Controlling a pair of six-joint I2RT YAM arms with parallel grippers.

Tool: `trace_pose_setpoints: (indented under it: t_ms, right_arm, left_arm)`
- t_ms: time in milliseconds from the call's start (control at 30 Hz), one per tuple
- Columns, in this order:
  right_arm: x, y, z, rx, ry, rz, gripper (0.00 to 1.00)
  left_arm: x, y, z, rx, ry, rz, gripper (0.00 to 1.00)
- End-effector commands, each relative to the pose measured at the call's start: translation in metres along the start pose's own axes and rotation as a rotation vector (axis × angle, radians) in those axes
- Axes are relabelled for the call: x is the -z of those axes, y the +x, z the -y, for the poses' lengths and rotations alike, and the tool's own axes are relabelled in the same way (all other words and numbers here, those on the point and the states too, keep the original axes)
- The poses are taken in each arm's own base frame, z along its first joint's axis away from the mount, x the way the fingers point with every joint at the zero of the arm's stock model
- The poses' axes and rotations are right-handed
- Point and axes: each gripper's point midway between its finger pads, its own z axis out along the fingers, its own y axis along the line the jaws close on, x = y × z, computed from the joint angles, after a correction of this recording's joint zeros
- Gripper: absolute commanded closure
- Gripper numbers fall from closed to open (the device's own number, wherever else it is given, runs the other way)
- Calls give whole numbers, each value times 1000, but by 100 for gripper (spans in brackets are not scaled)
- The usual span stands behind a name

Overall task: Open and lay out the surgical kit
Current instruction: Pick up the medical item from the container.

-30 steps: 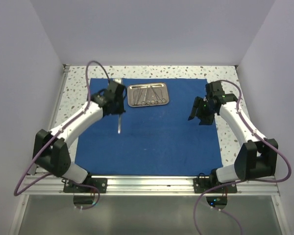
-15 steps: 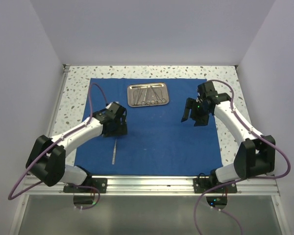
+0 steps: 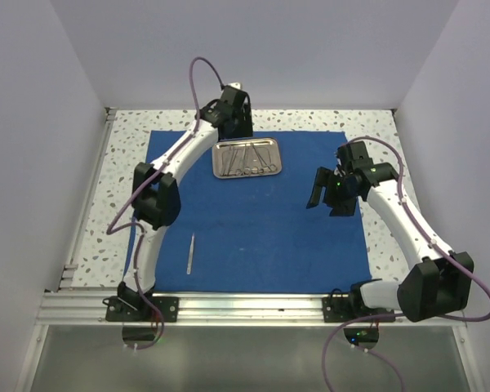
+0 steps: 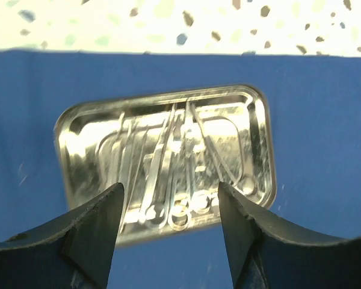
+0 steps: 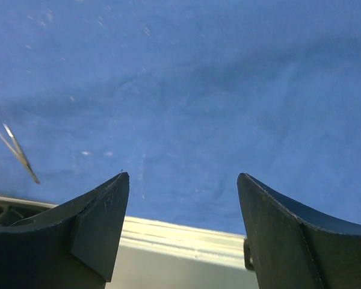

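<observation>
The royal-blue cloth (image 3: 261,237) lies spread flat on the table. The shiny steel tray (image 3: 247,158) sits on its far middle and holds several slim instruments, ring handles toward the near side; it fills the left wrist view (image 4: 78,138). Steel tweezers (image 3: 190,253) lie on the cloth near left, also in the right wrist view (image 5: 18,153). My left gripper (image 3: 236,122) hovers over the tray, open and empty (image 4: 168,198). My right gripper (image 3: 327,192) hangs open and empty over the cloth's right part (image 5: 180,180).
The speckled tabletop (image 3: 131,131) shows around the cloth. An aluminium rail (image 3: 245,306) runs along the near edge, also in the right wrist view (image 5: 180,238). White walls close in the left, right and back.
My left gripper carried the tweezers to the near left of the cloth, let them go, then swung up to the tray. My right gripper shifted only slightly.
</observation>
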Motion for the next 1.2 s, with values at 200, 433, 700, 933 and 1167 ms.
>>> trace_pose_setpoints:
  t_ms: [200, 433, 700, 933, 1167]
  right_arm:
    - [34, 11, 19, 15, 102, 4, 23]
    - [38, 11, 32, 44, 170, -9, 23]
    - [35, 2, 40, 65, 231, -10, 24]
    - [29, 0, 43, 70, 247, -16, 24]
    - [28, 2, 46, 60, 243, -18, 24]
  left_arm:
    - [-79, -10, 6, 28, 104, 0, 35]
    - [-110, -9, 16, 30, 167, 41, 38]
    - [-131, 3, 21, 34, 191, 31, 43]
    - [-145, 14, 10, 20, 140, 18, 65]
    - [-145, 13, 7, 16, 124, 23, 97]
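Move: The ring-handled medical item near the tray's middle lies lengthwise, its middle some 4 cm ahead of the left hand, 3 cm to its right and 13 cm below. Slim rods lie about 3 cm to the item's left, scissors 3 cm to its right and forceps 6 cm to its right, all level with it fore and aft. From the right hand the item is roughly 28 cm ahead, 25 cm left and 13 cm below. The left hand swoops down about 13 cm and forward about 8 cm, drifting slightly right, dropping fast at first and then easing in just inside the tray's far rim, where its half-open fingers close almost shut and pinch the far, narrow end of the middle item. Meanwhile the empty right hand shifts some 5 cm right and a little back, tilting about 15 degrees, fingers open. ##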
